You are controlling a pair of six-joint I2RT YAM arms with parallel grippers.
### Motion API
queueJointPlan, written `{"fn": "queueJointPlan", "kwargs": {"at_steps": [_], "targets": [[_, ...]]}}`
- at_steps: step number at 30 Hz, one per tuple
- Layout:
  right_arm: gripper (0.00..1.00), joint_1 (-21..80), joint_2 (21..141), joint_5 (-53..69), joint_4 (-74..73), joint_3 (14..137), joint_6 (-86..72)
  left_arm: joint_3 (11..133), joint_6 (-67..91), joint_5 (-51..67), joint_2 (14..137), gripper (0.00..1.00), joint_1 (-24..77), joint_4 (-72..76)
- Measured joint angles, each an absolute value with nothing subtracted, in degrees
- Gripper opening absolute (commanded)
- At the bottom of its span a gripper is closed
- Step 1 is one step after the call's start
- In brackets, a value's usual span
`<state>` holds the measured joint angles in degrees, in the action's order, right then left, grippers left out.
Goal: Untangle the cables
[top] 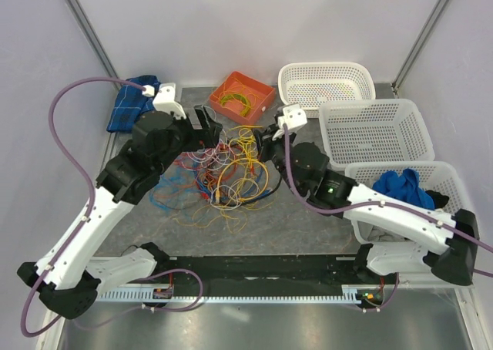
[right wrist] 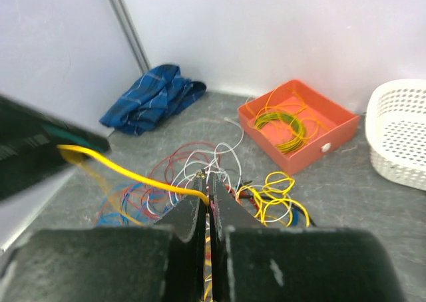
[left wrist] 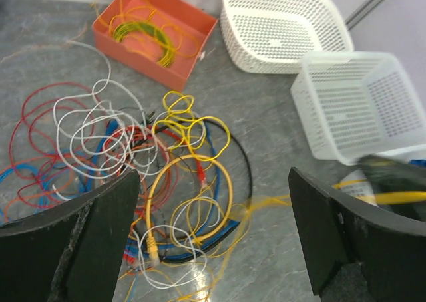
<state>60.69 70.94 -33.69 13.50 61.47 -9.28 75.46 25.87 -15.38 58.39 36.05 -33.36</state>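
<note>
The cables (top: 223,176) lie in a loose tangle of yellow, red, blue, white and black wire on the grey table between both arms. My left gripper (top: 212,126) hovers over the tangle's far left side. In the left wrist view it (left wrist: 213,239) stands wide open with a yellow cable loose between its fingers, the other cables (left wrist: 166,182) below. My right gripper (right wrist: 208,180) is shut on a yellow cable (right wrist: 133,175), which runs slack to the left towards the other arm's dark finger (right wrist: 40,152). In the top view the right gripper (top: 263,138) sits at the tangle's far right edge.
An orange tray (top: 266,95) holding coiled yellow-green wire stands behind the tangle. Three white baskets (top: 362,71) line the right side; the nearest (top: 385,169) holds a blue cloth (top: 400,186). Another blue cloth (top: 135,103) lies at the back left corner.
</note>
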Motion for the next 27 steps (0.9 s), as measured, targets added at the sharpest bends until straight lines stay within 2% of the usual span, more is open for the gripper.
{"fn": "queueJointPlan", "kwargs": {"at_steps": [7,12,15,20,27], "targets": [[0.0,60.7,67.1,-36.6,3.1,67.9,-11.0,67.4,25.9,-17.3,55.0,0.97,36.1,-28.1],[0.0,60.7,67.4,-37.5,-4.5,73.2,-14.8,47.7,25.2,-6.6,42.9,0.95,35.8,-7.0],[0.0,60.7,67.7,-37.6,-7.8,76.2,-16.8,39.3,24.8,1.8,40.1,0.96,35.9,4.9],[0.0,60.7,68.0,-37.5,-11.8,79.7,-19.4,36.0,23.3,11.1,43.8,0.99,36.4,19.0],[0.0,60.7,68.3,-36.8,-15.2,82.9,-21.0,34.9,18.0,14.1,47.7,1.0,42.5,26.3]]}}
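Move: The right hand already pinches the yellow cable, and that pinch lies about 13 cm to the left hand's right, some 2 cm nearer the base, level with it. From the left hand, the tangle's middle is roughly 9 cm ahead, 3 cm right and 33 cm below. From the right hand it is about 11 cm ahead and 10 cm left, equally low. The orange box stands about 22 cm beyond the tangle, some 5 cm farther right. The right hand keeps its pinch on the yellow cable and draws it up about 8 cm, easing 4 cm to the right. The open, empty left hand first sinks a little, then swings right some 10 cm and back about 7 towards the cable hanging from the right gripper, yawing clockwise about 35 degrees as its fingers tip upward; the fingers stay wide open. ##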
